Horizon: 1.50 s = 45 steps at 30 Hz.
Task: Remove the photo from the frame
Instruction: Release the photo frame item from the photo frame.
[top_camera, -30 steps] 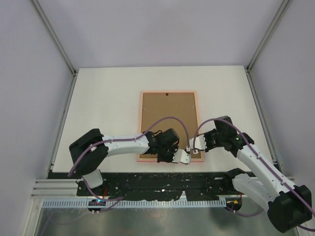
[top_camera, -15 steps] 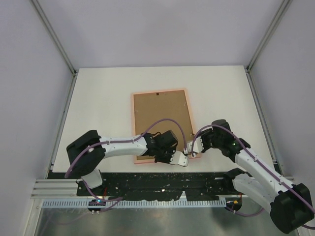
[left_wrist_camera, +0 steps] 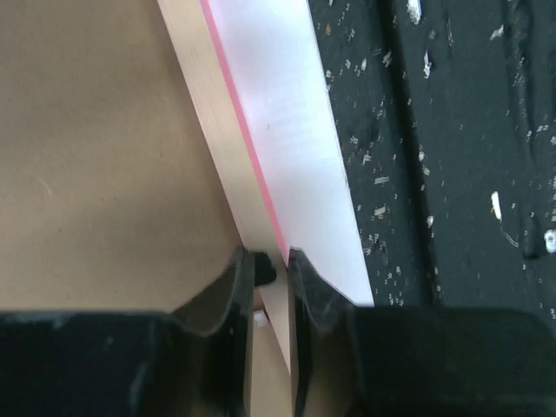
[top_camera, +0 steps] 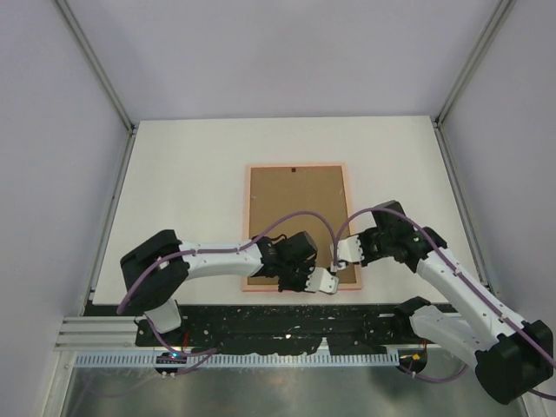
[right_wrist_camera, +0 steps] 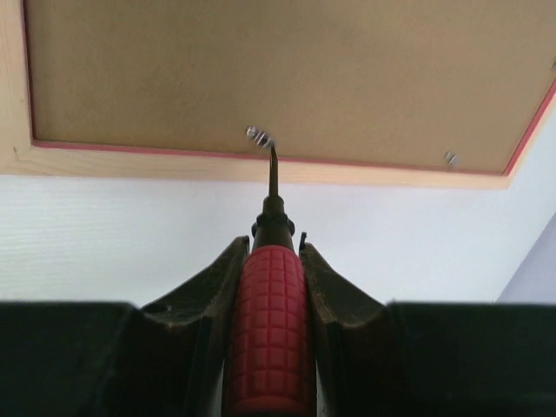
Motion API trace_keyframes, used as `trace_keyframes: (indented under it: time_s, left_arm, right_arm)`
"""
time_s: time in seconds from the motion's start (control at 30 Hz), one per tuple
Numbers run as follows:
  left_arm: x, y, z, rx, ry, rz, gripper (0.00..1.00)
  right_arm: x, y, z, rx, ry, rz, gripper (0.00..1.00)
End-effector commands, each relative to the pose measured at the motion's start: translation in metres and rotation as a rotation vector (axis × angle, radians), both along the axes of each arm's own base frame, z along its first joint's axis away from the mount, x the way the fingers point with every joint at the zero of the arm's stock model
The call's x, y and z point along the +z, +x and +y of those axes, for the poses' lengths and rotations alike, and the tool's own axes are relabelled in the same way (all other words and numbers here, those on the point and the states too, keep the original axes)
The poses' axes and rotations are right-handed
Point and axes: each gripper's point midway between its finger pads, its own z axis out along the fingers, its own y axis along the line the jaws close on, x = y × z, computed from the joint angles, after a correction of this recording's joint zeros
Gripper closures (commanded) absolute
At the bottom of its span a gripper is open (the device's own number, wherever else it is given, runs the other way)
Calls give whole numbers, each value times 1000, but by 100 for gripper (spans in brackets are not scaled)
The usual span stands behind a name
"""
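Observation:
The frame (top_camera: 295, 165) lies back up on the table, its pink rim around a plain brown backing board (top_camera: 295, 217). The photo is hidden beneath that board. My left gripper (top_camera: 323, 281) is at the middle of the frame's near rail; in the left wrist view it (left_wrist_camera: 271, 265) is shut on the pale rail of the frame (left_wrist_camera: 217, 148). My right gripper (right_wrist_camera: 274, 252) is shut on a red-handled hook tool (right_wrist_camera: 271, 330). The tool's thin metal tip touches a small metal tab (right_wrist_camera: 258, 134) at the board's edge. From above, the right gripper (top_camera: 341, 257) hangs over the frame's right rail.
A second metal tab (right_wrist_camera: 450, 158) sits farther along the same edge of the board. The black, speckled base plate (left_wrist_camera: 469, 130) runs along the table's near edge just past the frame. Grey walls enclose the white table (top_camera: 182, 174).
Half a second ago the frame had swung left and tilted; it is now back to the right and squarer. Both grippers moved with it and kept their holds.

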Motion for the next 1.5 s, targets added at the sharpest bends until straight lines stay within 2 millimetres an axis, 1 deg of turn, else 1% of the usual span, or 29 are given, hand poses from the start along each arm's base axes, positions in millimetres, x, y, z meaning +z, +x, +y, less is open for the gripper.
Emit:
trace_keyframes:
  time_s: [0.0, 0.1, 0.2, 0.27, 0.43, 0.5, 0.53, 0.63, 0.67, 0.8, 0.87, 0.9, 0.93, 0.97, 1.0, 1.03, 1.07, 1.1, 1.2, 1.23, 1.3, 1.37, 1.47]
  left_arm:
    - [-26, -18, 35, 36, 147, 130, 92]
    - [-20, -7, 33, 79, 119, 136, 89]
    - [-13, 5, 32, 128, 84, 142, 83]
    - [-7, 13, 32, 159, 62, 136, 79]
    - [14, 36, 32, 229, 0, 101, 70]
    - [24, 42, 31, 253, -26, 104, 64]
    - [31, 44, 30, 256, -45, 112, 61]
    - [43, 48, 30, 278, -80, 137, 59]
    - [46, 48, 29, 279, -89, 138, 50]
    - [53, 53, 28, 306, -111, 133, 48]
    - [62, 65, 28, 358, -137, 142, 48]
    - [67, 73, 30, 394, -153, 145, 48]
    - [74, 86, 32, 443, -174, 135, 47]
    - [82, 100, 35, 499, -195, 129, 47]
    - [88, 113, 40, 553, -211, 129, 47]
    - [97, 131, 46, 623, -226, 119, 46]
    - [104, 144, 52, 677, -240, 124, 46]
    - [111, 156, 59, 731, -252, 136, 46]
    - [127, 186, 78, 866, -303, 189, 45]
    - [129, 195, 85, 911, -305, 192, 45]
    - [132, 209, 95, 977, -306, 205, 45]
    - [125, 224, 108, 1063, -287, 200, 45]
    - [113, 239, 121, 1159, -250, 249, 45]
  right_arm:
    - [47, -9, 28, -42, 207, 79, 92]
    - [48, -12, 29, -40, 221, 96, 92]
    - [47, -14, 31, -40, 241, 114, 92]
    - [51, -15, 34, -39, 272, 124, 92]
    - [58, -12, 37, -86, 340, 153, 92]
    - [60, -11, 37, -107, 374, 178, 92]
    - [62, -8, 36, -122, 400, 185, 92]
    - [65, -2, 33, -158, 460, 214, 92]
    - [67, 1, 33, -167, 486, 224, 92]
    - [76, 16, 30, -226, 571, 226, 92]
    - [82, 27, 30, -285, 627, 220, 92]
    - [86, 33, 32, -316, 664, 222, 92]
    - [86, 35, 33, -340, 682, 240, 92]
    - [91, 38, 36, -365, 722, 249, 92]
    - [93, 41, 38, -388, 746, 266, 92]
    - [101, 46, 40, -424, 791, 274, 92]
    - [103, 48, 41, -438, 805, 286, 92]
    - [109, 53, 43, -475, 841, 294, 92]
    - [117, 62, 46, -548, 908, 331, 92]
    - [122, 69, 46, -557, 924, 312, 92]
    - [127, 74, 45, -587, 953, 308, 92]
    - [134, 82, 44, -624, 989, 288, 92]
    - [147, 96, 41, -664, 1048, 241, 92]
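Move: Pinched in the left fingers is the middle of the frame's near rail; from this hand the middle of the frame's left rail lies about 20 cm ahead and 14 cm to the left at the same height, and that rail's near clip some 10 cm ahead and 14 cm left. From the right hand, which holds the screwdriver, the right rail's near clip is about 3 cm ahead, 4 cm left and 7 cm below, right at the tip; the right rail's far clip lies some 22 cm ahead and 4 cm left. Letting go of the near rail, the left fingers open to about half while drifting forward and left, then the hand rises and sweeps on to the left rail, some 22 cm forward, 13 cm up and 10 cm left in all, turning about 55 degrees counter-clockwise. Still gripping the screwdriver, the right hand lifts its tip off the near clip, climbs about 9 cm and goes 6 cm forward, 4 cm left, tilting strongly so the tip points left over the backing board. ##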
